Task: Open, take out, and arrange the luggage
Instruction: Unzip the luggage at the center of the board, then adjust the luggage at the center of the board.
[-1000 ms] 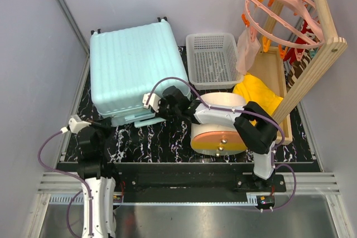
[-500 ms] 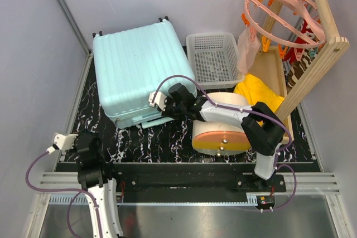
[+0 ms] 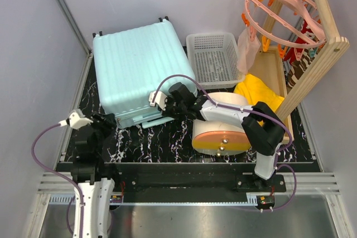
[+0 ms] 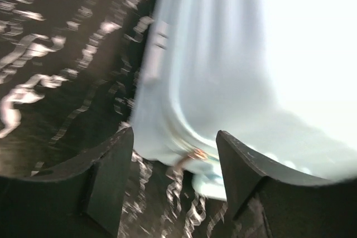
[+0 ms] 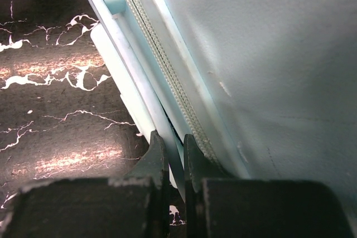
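The luggage [image 3: 139, 68], a pale mint ribbed hard-shell case, lies flat and closed at the back left of the table. My right gripper [image 3: 163, 111] is at its near edge. In the right wrist view that gripper [image 5: 175, 151] is shut on a thin mint strip beside the zip line of the luggage [image 5: 251, 71]. My left gripper [image 3: 110, 120] sits at the case's near-left corner. The left wrist view is blurred, and there my left gripper [image 4: 175, 163] is open, with the corner of the luggage [image 4: 223, 82] and a copper zip pull [image 4: 192, 154] just ahead of the fingers.
A white mesh basket [image 3: 213, 59] stands right of the case. A cream cylinder with an orange end [image 3: 220, 129] lies under my right arm. Yellow cloth [image 3: 256, 94], a wooden rack [image 3: 312, 54] and a pink ring hanger [image 3: 281, 15] fill the right side. Walls close in left and back.
The left arm pulled back toward its base, then came forward to the case's near-left corner and opened its jaws. The case shifted slightly right. The right gripper kept its hold.
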### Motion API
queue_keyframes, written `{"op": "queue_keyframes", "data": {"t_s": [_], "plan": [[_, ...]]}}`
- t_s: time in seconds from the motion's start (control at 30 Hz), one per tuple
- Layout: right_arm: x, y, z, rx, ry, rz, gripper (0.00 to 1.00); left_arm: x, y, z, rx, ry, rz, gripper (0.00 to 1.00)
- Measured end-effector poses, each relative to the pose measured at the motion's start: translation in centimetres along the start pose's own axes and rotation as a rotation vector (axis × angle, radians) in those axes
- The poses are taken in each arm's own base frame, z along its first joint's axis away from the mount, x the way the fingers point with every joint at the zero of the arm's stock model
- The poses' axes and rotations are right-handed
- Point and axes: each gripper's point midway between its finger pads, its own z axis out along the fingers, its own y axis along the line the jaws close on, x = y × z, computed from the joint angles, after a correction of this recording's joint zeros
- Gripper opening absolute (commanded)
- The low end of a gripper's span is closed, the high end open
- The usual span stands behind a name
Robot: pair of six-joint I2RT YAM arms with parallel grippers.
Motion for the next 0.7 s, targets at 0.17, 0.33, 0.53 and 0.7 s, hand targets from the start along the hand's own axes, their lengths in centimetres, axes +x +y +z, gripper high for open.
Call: {"op": "queue_keyframes", "data": {"t_s": [0.17,0.33,0.53,0.7], "plan": [[-0.1,0.0,-0.1,-0.007,-0.002,0.0,0.0,2.6,-2.5,-0.2,0.082,0.157,0.058,0.67],[-0.4,-0.3,-0.2,-0.019,0.001,0.001,0.0,5.2,-2.1,-0.8,0.059,0.263,0.109,0.67],[-0.9,-0.4,0.6,-0.045,-0.001,0.0,0.0,4.5,-1.7,-1.1,0.038,0.219,0.096,0.66],[-1.0,-0.4,0.6,-0.05,-0.003,0.001,0.0,5.5,-0.9,-0.2,0.019,0.226,0.112,0.61]]}}
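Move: The luggage's zipper pull is about 5 cm ahead of the open left hand, 3 cm to its right and 5 cm lower, just round the luggage's front-left corner. The light-blue handle's middle lies some 8 cm right of the pull and 1 cm farther out, slightly lower. From the right hand, shut on the luggage's front edge, the pull is about 13 cm left, 4 cm back and level in height. The open left hand swings some 4 cm right while dipping towards the zipper pull; the right keeps hold. ##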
